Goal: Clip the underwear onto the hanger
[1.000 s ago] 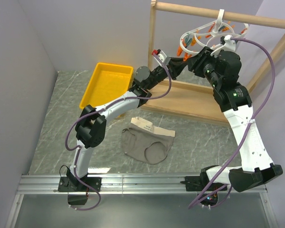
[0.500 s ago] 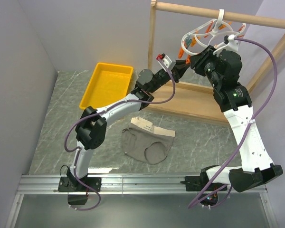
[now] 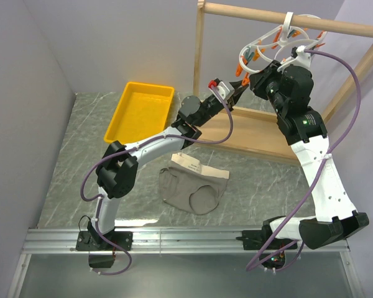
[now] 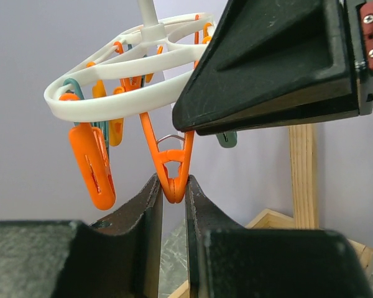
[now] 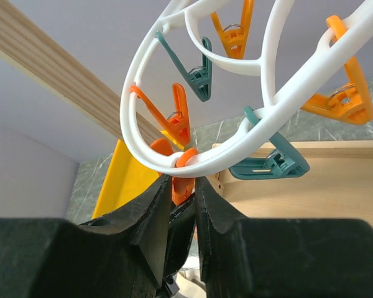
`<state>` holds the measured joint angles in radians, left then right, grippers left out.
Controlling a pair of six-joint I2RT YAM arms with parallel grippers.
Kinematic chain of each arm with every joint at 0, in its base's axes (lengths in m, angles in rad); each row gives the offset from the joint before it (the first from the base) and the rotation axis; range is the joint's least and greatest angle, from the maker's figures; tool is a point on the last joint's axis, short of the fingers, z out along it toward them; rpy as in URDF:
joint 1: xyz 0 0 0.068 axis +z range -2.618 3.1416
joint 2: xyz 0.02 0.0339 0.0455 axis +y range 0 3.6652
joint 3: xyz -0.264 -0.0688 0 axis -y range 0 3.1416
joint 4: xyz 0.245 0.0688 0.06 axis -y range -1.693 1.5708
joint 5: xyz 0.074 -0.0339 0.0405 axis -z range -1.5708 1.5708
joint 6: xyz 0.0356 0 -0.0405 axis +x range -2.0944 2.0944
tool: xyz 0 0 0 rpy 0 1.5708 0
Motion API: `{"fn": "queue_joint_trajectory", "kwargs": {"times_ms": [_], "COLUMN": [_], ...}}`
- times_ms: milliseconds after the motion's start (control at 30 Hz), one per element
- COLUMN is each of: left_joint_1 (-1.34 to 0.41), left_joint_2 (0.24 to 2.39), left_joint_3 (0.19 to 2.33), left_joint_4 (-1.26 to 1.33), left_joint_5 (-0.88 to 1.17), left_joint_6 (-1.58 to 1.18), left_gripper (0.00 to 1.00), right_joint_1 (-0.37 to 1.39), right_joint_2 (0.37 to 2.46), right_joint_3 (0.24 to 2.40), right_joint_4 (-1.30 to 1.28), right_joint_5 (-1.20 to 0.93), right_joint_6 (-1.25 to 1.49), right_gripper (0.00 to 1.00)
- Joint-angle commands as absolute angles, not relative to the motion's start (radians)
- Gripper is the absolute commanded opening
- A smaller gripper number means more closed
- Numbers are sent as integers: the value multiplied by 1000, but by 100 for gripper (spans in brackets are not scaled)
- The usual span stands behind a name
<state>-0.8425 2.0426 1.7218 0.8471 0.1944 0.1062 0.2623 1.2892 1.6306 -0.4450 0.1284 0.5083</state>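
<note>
The grey-taupe underwear lies flat on the marble table with its beige waistband toward the back, and neither gripper touches it. The white oval hanger hangs by its hook from the wooden rail, with orange and teal clothespins dangling. My left gripper reaches up to its left rim. In the left wrist view it is shut on the lower tip of an orange clothespin. My right gripper meets it from the right. In the right wrist view it is closing on the same orange clothespin, just under the ring.
A yellow tray sits at the back left of the table. The wooden rack frame stands at the back right on its flat wooden base. Grey walls close in the left and back sides.
My left arm has barely moved, keeping its gripper on the clothespin. The right gripper and the hanger have barely shifted. The underwear has not moved.
</note>
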Motion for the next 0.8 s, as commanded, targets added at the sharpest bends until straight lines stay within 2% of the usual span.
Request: {"fn": "queue_joint_trajectory", "kwargs": {"times_ms": [0,100,133,167,233,267,333,367,567,767], "left_joint_1": [-874,-879,-879,-880,-881,-881,-881,-881,-861,-841], "left_joint_2": [1987,1987,1987,1983,1980,1976,1970,1957,1931,1956], "left_joint_3": [1718,1712,1712,1709,1706,1703,1700,1695,1669,1750], "left_joint_4": [899,902,902,902,897,894,872,868,819,761], "left_joint_5": [232,233,233,233,236,238,241,247,267,278], "left_joint_6": [156,172,173,170,166,160,155,155,94,15], "left_gripper": [0,0,0,1,5,13,19,27,47,50], "right_joint_1": [267,268,267,267,267,265,267,267,265,265], "right_joint_2": [1290,1287,1285,1285,1282,1281,1278,1275,1250,1227], "right_joint_3": [1648,1637,1635,1634,1634,1637,1635,1631,1588,1557], "right_joint_4": [-405,-402,-400,-400,-399,-397,-394,-393,-359,-334], "right_joint_5": [166,164,160,160,152,147,135,126,84,64], "right_joint_6": [514,511,509,508,500,497,482,476,423,400], "right_gripper": [29,26,18,14,6,4,0,0,0,0]}}
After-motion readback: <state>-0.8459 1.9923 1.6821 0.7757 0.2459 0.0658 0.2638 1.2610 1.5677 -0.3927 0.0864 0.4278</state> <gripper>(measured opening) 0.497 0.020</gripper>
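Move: The orange clip at the hanger's near left end is already pinched by my left fingers, its middle about 1 cm above that hand point. My right fingers stand part-open round its upper part, with the clip's middle about 1 cm ahead, 1 cm left and 1 cm below them. From my right hand, a teal clip hangs about 1 cm ahead, 5 cm right and 1 cm up; another orange clip hangs roughly 6 cm ahead, 2 cm left and level. I hold both hands nearly still while my right fingers shut on the upper part of the orange clip, just below the white ring. Only then do I open my left fingers to about half, free the clip's lower end, and draw that hand back some 1.5 cm and slightly down. My right hand stays shut and sinks under 1 cm. ##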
